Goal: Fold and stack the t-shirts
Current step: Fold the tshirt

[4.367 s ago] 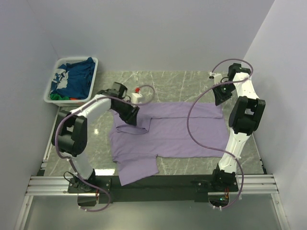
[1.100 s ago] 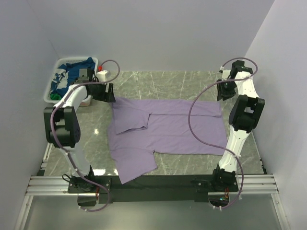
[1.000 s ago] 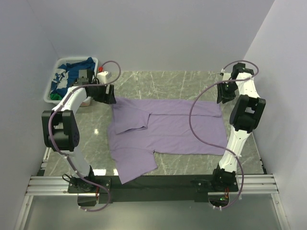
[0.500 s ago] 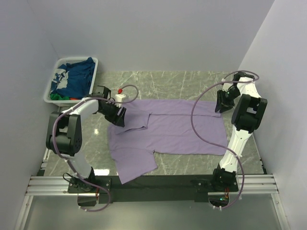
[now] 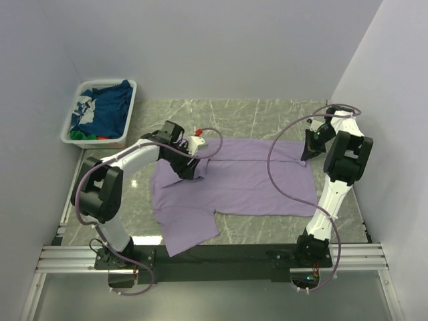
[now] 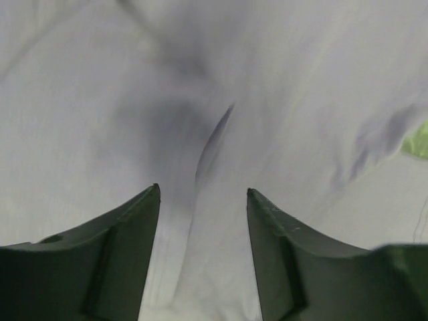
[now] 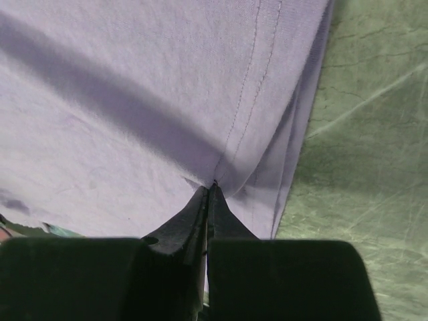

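A large lavender t-shirt (image 5: 247, 180) lies spread flat across the middle of the marble table. My left gripper (image 5: 190, 166) hovers low over its left part, beside the folded sleeve. In the left wrist view the left gripper (image 6: 202, 190) is open, with a crease of lavender cloth (image 6: 301, 100) running between the fingers and nothing gripped. My right gripper (image 5: 307, 152) sits at the shirt's far right edge. In the right wrist view the right gripper (image 7: 212, 186) is shut, pinching the hemmed edge of the lavender cloth (image 7: 134, 80), which puckers at its tips.
A white slatted basket (image 5: 71, 122) stands at the back left, holding a navy t-shirt with white print (image 5: 107, 107) and a bit of green cloth (image 5: 80, 135). Bare green marble (image 7: 374, 134) shows right of the shirt's hem. Walls stand close on both sides.
My left arm swung from beside the basket rightward onto the shirt, its jaws narrowing. My right gripper dropped onto the shirt's right edge and shut on the hem.
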### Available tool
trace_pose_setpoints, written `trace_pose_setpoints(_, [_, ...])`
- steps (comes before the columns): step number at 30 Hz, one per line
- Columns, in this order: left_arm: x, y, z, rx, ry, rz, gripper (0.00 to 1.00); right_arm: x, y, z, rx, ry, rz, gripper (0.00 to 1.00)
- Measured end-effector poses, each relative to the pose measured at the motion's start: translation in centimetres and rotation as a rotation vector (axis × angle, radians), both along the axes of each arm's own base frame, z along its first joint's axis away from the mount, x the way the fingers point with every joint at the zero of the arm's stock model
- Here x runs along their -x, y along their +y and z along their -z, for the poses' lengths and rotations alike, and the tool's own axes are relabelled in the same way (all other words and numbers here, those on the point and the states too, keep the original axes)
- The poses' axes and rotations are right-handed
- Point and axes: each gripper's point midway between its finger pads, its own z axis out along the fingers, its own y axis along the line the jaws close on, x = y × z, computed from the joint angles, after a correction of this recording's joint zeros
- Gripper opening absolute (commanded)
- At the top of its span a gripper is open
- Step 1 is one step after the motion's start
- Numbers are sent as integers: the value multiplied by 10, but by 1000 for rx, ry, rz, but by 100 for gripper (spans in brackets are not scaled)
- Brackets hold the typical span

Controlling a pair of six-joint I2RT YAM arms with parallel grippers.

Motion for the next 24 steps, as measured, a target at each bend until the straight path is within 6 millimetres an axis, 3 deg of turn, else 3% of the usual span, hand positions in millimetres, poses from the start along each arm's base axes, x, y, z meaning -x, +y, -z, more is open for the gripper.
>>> trace_pose_setpoints(4, [-2, -24, 1, 9, -31, 36, 62, -2, -1, -2, -9, -8, 6, 0])
trace_pose_setpoints(10, [-3, -47, 20, -27, -33, 57, 59, -7, -2, -7, -8, -25, 6, 0])
trace_pose_setpoints(16, [-11, -54, 33, -62, -32, 40, 34, -13, -4, -9, -4, -39, 6, 0])
trace_pose_setpoints(17, [-13, -55, 34, -64, -37, 38, 23, -13, -4, -8, -4, -39, 6, 0])
trace_pose_setpoints(20, [-17, -55, 34, -71, -48, 26, 3, -12, -4, -6, -5, -33, 6, 0])
trace_pose_setpoints(24, [-18, -53, 34, -82, -55, 20, 1, -12, -4, -7, -4, -33, 6, 0])
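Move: Just right of the left hand, about 5 cm to the right, 2 cm ahead and 4 cm below, lies the near inner corner of the folded-in sleeve. The armpit corner is 8 cm ahead and 8 cm right of the hand, the sleeve's outer corner some 10 cm left and 3 cm back, and the other sleeve about 20 cm back, 1 cm right. From the right hand, shut on the t-shirt's hem fold, the sleeve corner lies some 42 cm left and 6 cm back. Sliding about 5 cm to the right over the folded sleeve, the left hand then sinks some 3.5 cm and edges forward 2 cm, its half-open fingers closing at the bottom to pinch the sleeve's inner corner. The right hand keeps its shut grip on the hem fold and eases it about 1 cm forward and slightly up. ##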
